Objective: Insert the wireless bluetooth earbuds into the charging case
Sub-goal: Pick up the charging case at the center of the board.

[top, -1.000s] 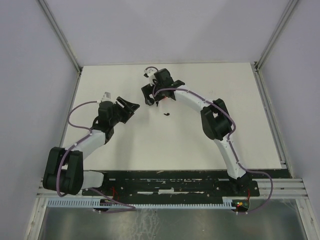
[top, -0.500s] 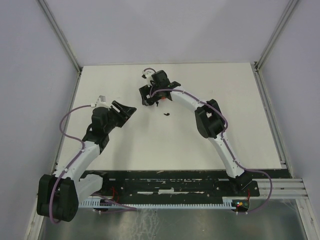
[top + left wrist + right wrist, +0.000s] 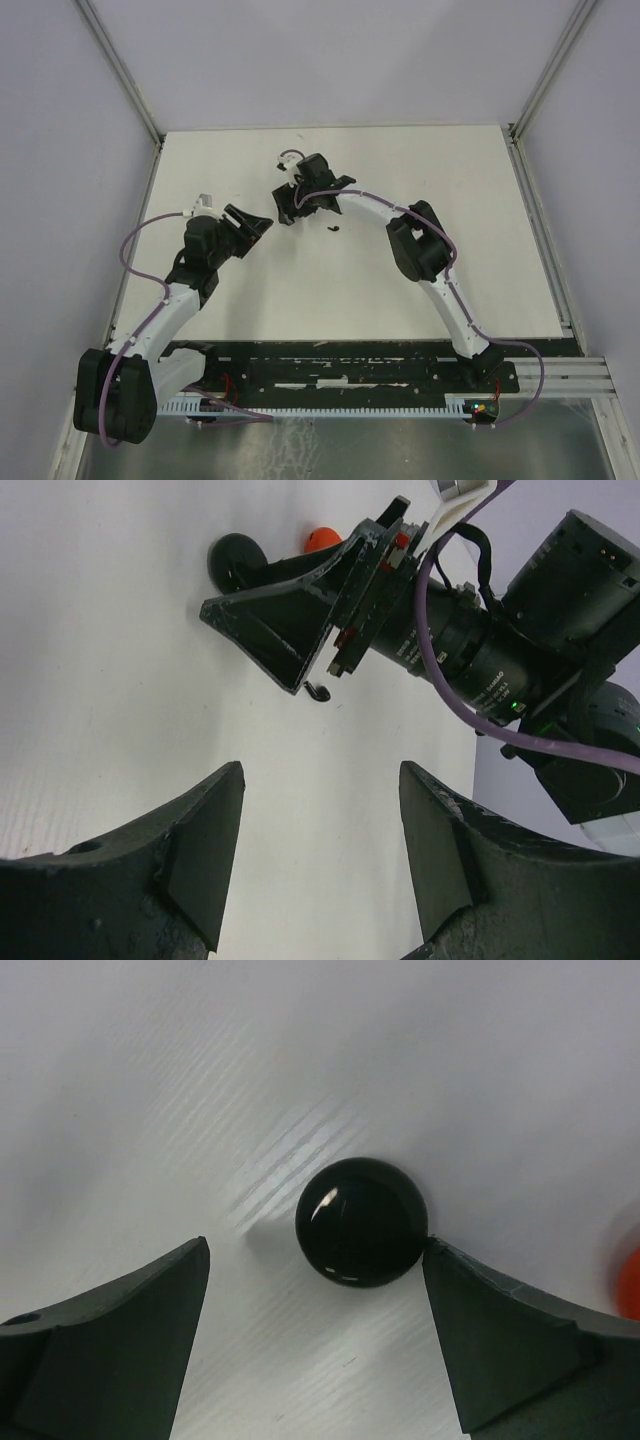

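The charging case [image 3: 362, 1222] is a glossy black round disc lying on the white table, also seen in the left wrist view [image 3: 237, 560]. My right gripper [image 3: 318, 1250] is open just in front of it, and its right fingertip [image 3: 432, 1250] touches the case's edge. In the top view this right gripper [image 3: 290, 205] covers the case. One small black earbud [image 3: 333, 228] lies on the table to the right of that gripper, and in the left wrist view the earbud [image 3: 318, 691] sits just below the right gripper's finger. My left gripper [image 3: 320, 775] is open and empty, and in the top view the left gripper [image 3: 258, 226] points at the right one.
A red piece [image 3: 322, 540] lies beside the black case, partly hidden by the right gripper, and the same red piece [image 3: 628, 1280] shows at the right wrist view's right edge. White walls and metal frame posts [image 3: 120, 80] enclose the table.
The right gripper has shifted a little left and nearer. The left arm's elbow has swung down and outward while its gripper stayed about where it was. Both grippers remain open.
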Robot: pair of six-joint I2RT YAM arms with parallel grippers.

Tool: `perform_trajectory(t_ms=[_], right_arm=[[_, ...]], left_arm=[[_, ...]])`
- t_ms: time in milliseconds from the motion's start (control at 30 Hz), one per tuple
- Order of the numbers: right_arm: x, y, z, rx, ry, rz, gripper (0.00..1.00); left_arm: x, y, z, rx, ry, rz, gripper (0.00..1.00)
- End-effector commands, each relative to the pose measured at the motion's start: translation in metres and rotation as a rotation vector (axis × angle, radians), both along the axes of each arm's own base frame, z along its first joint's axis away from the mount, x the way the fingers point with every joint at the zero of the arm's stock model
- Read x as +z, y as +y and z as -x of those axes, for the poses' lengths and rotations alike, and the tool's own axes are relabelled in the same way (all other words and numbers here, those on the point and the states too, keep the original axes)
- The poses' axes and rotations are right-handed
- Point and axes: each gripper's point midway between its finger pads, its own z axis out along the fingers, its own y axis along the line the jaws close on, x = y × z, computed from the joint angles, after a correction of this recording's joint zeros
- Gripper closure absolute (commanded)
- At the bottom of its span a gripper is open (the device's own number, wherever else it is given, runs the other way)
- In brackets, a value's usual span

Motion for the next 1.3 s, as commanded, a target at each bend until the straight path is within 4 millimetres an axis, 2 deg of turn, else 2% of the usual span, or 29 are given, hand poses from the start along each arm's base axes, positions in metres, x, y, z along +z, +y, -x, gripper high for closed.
perform_trajectory(t_ms=[0, 100, 267, 567, 867, 1167, 1267], right_arm=[[0.024, 0.010, 0.027, 0.025, -0.006, -0.029, 0.05], [0.029, 0.007, 0.032, 0.015, -0.031, -0.025, 0.05], [0.031, 0.000, 0.020, 0.008, -0.089, 0.042, 0.05], [0.015, 0.000, -0.007, 0.031, -0.156, 0.157, 0.04], [0.006, -0.002, -0.012, 0.050, -0.176, 0.199, 0.07], [-0.005, -0.001, -0.013, 0.056, -0.171, 0.206, 0.21], [-0.004, 0.001, -0.013, 0.056, -0.168, 0.199, 0.29]], left_arm=[[0.002, 0.004, -0.004, -0.001, -0.043, -0.040, 0.31], [0.002, 0.004, -0.004, 0.001, -0.043, -0.037, 0.31], [-0.001, 0.003, -0.004, -0.004, -0.037, -0.030, 0.31], [-0.003, 0.004, -0.007, 0.004, -0.028, -0.011, 0.31], [-0.001, 0.008, -0.009, 0.010, -0.022, -0.022, 0.31], [-0.005, 0.008, -0.013, 0.010, -0.011, -0.022, 0.32], [-0.005, 0.008, -0.014, 0.008, -0.010, -0.022, 0.32]])
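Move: The black charging case sits almost at the right hand's open fingertips, about 2 cm ahead of the hand point, level with it sideways and some 1 cm below. The red case stands roughly 8 cm farther out than the black one and 4 cm to its right; a black earbud lies about 9 cm right of the hand and 3 cm back. From the left hand, the black case is some 15 cm ahead, 7 cm right and 13 cm down. Back by about 4 cm, then forward again with a slight rise, the right hand resettles over the black case, ending about 1 cm lower than it began. It rolls some 10 degrees, left side down, while the fingers tip up a little; near the end the wide-open fingers start closing around the case, staying well short of shut. The left hand, empty and open, sinks about 2.5 cm. ##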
